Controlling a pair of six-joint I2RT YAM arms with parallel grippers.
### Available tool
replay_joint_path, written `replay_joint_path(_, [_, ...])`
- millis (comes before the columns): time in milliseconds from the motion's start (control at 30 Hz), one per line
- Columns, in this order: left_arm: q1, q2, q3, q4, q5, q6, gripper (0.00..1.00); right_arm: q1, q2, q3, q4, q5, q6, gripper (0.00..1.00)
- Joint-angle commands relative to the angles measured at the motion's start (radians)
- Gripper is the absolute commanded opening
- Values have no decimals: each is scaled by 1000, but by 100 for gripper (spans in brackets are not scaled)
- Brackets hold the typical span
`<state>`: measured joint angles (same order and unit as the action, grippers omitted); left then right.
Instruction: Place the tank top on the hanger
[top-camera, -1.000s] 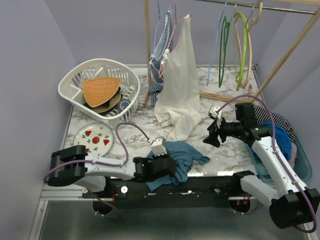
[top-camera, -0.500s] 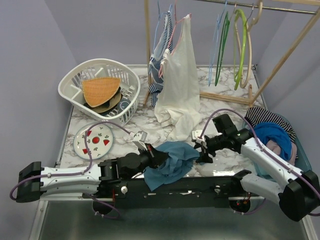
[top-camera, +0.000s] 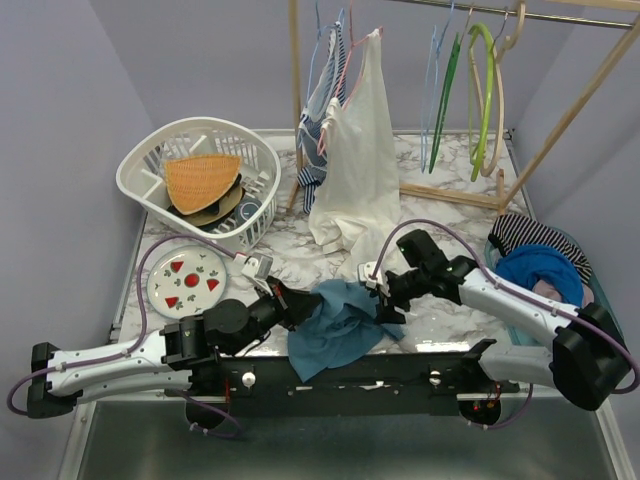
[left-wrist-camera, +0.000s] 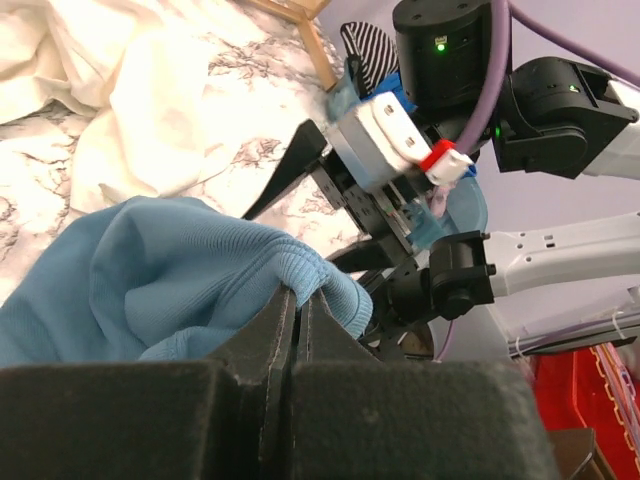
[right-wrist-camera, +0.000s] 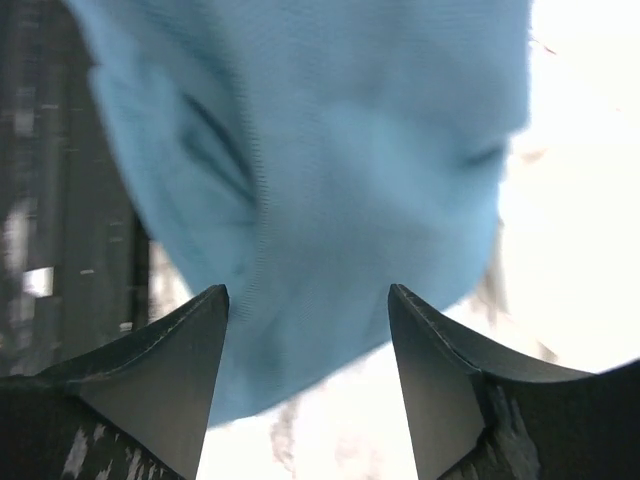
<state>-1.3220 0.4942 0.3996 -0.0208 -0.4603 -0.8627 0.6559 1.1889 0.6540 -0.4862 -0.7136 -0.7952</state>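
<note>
The teal-blue tank top hangs from my left gripper over the marble table near the front edge. My left gripper is shut on a ribbed hem of the tank top, and its tips pinch a fold of it. My right gripper is open at the cloth's right side. In the right wrist view the tank top hangs just beyond the spread tips of that gripper, with nothing between them. The beige hanger hangs on the rail at the back right, behind the lime-green one.
A long cream garment and a striped one hang from the wooden rack and drape onto the table. A white basket and a strawberry plate are at the left. A bin of clothes stands at the right.
The left gripper has drawn back to the left with the tank top's edge, lifting the cloth. The right gripper has swung left and nearer, up to the cloth's right side.
</note>
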Motion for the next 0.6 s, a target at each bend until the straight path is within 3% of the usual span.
replay_joint_path(0, [9,-3,48,-83,-37,65,0,14,40,15,142,180,89,72])
replay_joint_path(133, [9,14,74,-84,-38,88,0,16,66,32,126,209,114,58])
replay_joint_path(233, [12,20,96,-90,-44,111,0,17,83,58,75,171,113,36])
replay_joint_path(267, [14,18,103,-96,-49,116,0,21,81,65,60,177,113,23])
replay_joint_path(367, [17,18,154,-146,-61,151,0,22,40,136,-32,253,131,2])
replay_joint_path(567, [18,43,343,-217,0,326,0,-4,-155,372,-346,310,19,0])
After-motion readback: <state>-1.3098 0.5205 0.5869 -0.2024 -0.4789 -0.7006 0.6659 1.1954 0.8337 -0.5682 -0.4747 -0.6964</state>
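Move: Just ahead of the open right hand, some 3 cm out, straight in line and about 1 cm lower, is the tank top's ribbed edge. The tank top's body hangs about 9 cm to that hand's left, 4 cm nearer the base and 4 cm lower; the white garment's bunched lower end lies roughly 12 cm ahead, 3 cm left and 6 cm down. From the left hand, the ribbed edge is about 17 cm right, 5 cm ahead and 15 cm below. Reaching forward about 3 cm and slightly down, the right hand brings its wide-open fingers onto the ribbed edge and closes them fully to pinch it, then lifts about 5 cm while easing a little farther forward and turning some 10 degrees clockwise. The left hand keeps its pinch on the tank top, nearly still at first, then rises about 3.5 cm. ##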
